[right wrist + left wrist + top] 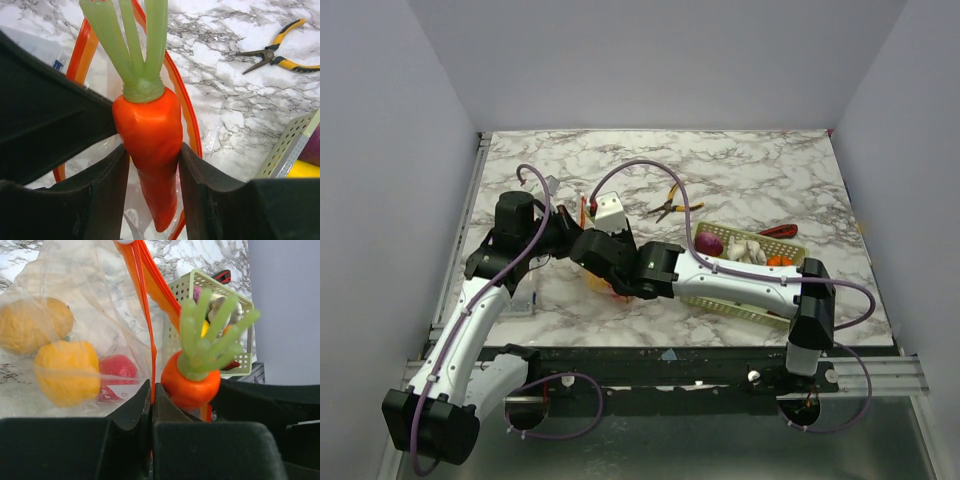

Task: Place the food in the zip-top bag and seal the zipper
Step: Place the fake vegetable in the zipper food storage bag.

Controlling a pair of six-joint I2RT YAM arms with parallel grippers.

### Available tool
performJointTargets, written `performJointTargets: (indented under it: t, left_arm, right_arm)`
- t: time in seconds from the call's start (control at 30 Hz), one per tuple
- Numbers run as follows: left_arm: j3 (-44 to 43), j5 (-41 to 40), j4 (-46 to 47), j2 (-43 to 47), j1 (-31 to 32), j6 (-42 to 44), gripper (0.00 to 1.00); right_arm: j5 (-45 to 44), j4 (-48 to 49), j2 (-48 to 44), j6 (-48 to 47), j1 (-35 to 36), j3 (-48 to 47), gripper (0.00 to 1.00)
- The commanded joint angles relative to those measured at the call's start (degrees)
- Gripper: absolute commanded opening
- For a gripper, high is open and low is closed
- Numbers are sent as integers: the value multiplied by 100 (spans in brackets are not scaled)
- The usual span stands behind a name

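Note:
In the left wrist view my left gripper is shut on the red-orange zipper and holds one edge of the clear zip-top bag up. Inside the bag lie a yellow pepper, a yellow-orange fruit and a red apple. My right gripper is opening around an orange toy carrot with green leaves. The carrot is tip-down inside the loop of the zipper, at the bag's mouth. From above, both grippers meet left of centre.
A pale green mesh basket with more food and white bulbs lies under the right arm. Yellow-handled pliers lie behind it, and a red-handled tool lies by the basket's far corner. Walls enclose the marble table.

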State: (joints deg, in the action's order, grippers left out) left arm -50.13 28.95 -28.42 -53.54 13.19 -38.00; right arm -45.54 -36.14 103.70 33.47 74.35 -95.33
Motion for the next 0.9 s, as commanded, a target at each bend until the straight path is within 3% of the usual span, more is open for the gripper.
performJointTargets:
  t: [0.0,0.3,0.5,0.7,0.87]
  left_arm:
    - [-34,133,169,-18,-1,89,0]
    - [-71,55,78,-61,-2,377,0]
    - [-441,-408,-446,-261,-7,877,0]
    - [-327,-584,-532,-255,-9,939,0]
    - [-353,-711,-792,-256,-1,1108,0]
  right_arm:
    - [129,-322,300,-147,-81,-399,51]
    - [250,-1154,858,-903,-324,-1810,65]
    - [635,-1521,688,-1242,-402,-2467,75]
    - [1638,-754,-212,-833,-777,-1144,77]
    - [1728,-523,-997,-1005,-947,-93,75]
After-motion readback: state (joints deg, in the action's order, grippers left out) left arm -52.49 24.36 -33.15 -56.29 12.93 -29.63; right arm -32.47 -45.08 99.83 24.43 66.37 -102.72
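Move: My right hand still has the carrot between its fingers, the carrot's middle just below the fingertips. The bag's mouth opens around it, its centre about 3 cm below and 1 cm forward and left. Inside, some 14 cm down, the red tomato sits about 1 cm ahead and 3 cm to the right, the yellow pepper roughly 4 cm ahead and 4 cm left. My left hand pinches the rim, with the carrot about 4 cm to its right, 1 cm back and 3 cm lower. I open my right fingers wide to let go of the carrot in the bag's mouth while easing forward 2 to 3 cm, then lift about 6 cm clear and swing right away from the bag, sinking a little at the end. My left hand keeps its pinch on the rim, drifting a couple of centimetres left and down, slightly forward, and rolling about 10 degrees, left side up. ##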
